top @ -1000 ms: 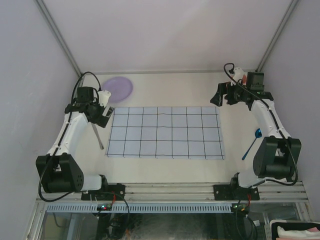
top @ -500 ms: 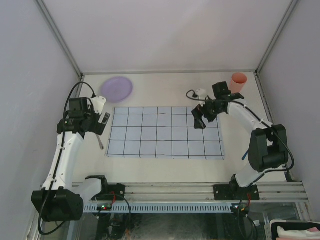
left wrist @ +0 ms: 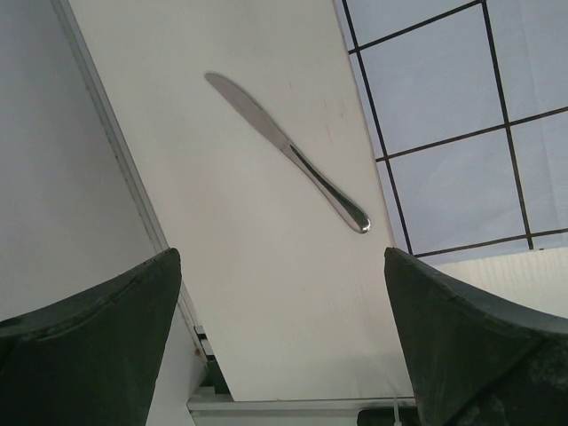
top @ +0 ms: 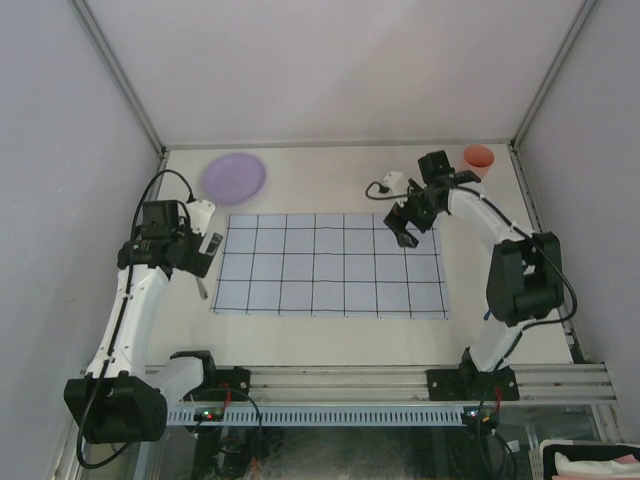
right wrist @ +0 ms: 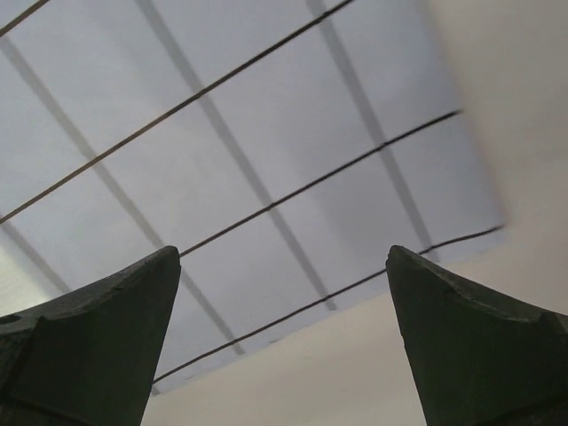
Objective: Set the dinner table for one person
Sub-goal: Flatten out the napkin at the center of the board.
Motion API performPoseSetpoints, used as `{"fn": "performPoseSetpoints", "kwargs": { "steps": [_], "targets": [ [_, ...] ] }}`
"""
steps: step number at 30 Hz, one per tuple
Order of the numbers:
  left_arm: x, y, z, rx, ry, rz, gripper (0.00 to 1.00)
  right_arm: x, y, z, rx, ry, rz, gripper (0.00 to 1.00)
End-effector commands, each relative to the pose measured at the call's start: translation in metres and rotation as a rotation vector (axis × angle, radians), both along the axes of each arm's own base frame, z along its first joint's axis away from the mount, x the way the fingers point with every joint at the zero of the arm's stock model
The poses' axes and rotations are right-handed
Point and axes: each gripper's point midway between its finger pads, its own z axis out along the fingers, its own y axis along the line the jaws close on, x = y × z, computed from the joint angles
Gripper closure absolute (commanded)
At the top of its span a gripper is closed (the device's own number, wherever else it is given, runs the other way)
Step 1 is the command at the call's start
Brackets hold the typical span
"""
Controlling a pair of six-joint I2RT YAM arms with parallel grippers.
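Note:
The dinner table [top: 330,180] is a plain off-white top. On it lies a pale blue-grey cloth [top: 330,265] with a dark grid. A purple plate [top: 234,177] sits at the back left and an orange cup [top: 478,158] at the back right. A silver knife [left wrist: 288,153] lies on the bare table just left of the cloth [left wrist: 444,115]. My left gripper [left wrist: 280,257] hangs open above the knife, nothing between its fingers; in the top view the left gripper [top: 206,248] is at the cloth's left edge. My right gripper [top: 404,226] is open over the cloth's back right corner [right wrist: 222,133], holding nothing.
Grey walls close in the table on three sides. Aluminium rails [top: 340,380] with both arm bases run along the near edge. A side rail [left wrist: 115,151] runs close to the left of the knife. A white cable connector [top: 392,183] sticks out behind the right wrist.
My right arm has swung from the back right corner by the cup to the cloth's back right corner. My left gripper has drawn a little nearer along the cloth's left edge. Both stay open.

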Motion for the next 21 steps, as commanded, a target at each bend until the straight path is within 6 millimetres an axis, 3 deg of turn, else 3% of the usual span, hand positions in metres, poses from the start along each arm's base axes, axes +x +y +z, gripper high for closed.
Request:
{"fn": "performPoseSetpoints", "kwargs": {
  "steps": [1, 5, 11, 15, 21],
  "targets": [
    [0.001, -0.004, 0.007, -0.028, -0.023, -0.011, 0.0, 0.074, -0.012, 0.018, -0.026, -0.104, -0.009, 0.0],
    [-0.003, -0.001, 0.009, -0.006, -0.03, -0.006, 0.0, 0.122, -0.019, 0.021, -0.093, -0.115, 0.076, 0.0],
    [-0.016, 0.003, 0.007, 0.014, -0.031, 0.007, 0.0, 0.141, -0.025, 0.003, -0.143, 0.0, 0.167, 0.02],
    [-0.022, 0.006, 0.005, 0.034, -0.035, 0.013, 0.0, 0.139, -0.025, -0.009, -0.154, 0.031, 0.21, 0.03],
    [-0.022, 0.006, 0.005, 0.034, -0.032, 0.011, 0.0, 0.115, -0.033, -0.031, -0.178, 0.122, 0.271, 0.03]
  ]
}}
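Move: The right hand is open above the right part of the napkin. The napkin's far right corner lies about 16 cm farther out, 7 cm to the right and roughly 9 cm below it. The napkin's middle is about level with the hand and some 21 cm to its left, while the cup stands about 27 cm ahead and 18 cm to the right. From the waiting left hand that corner is some 24 cm ahead, 59 cm to the right and 15 cm below. With its fingers kept wide open, the right hand sweeps quickly forward about 16 cm above the napkin towards its far right corner, rising about a centimetre at first, then turns back some 3 cm while sinking about 4 cm from its highest point and easing slightly right. Over the way the wrist turns roughly 10 degrees counter-clockwise and rolls its left side down a little, so that the fingers point more steeply at the table near the far edge, while the left hand draws back only about 2 cm. ##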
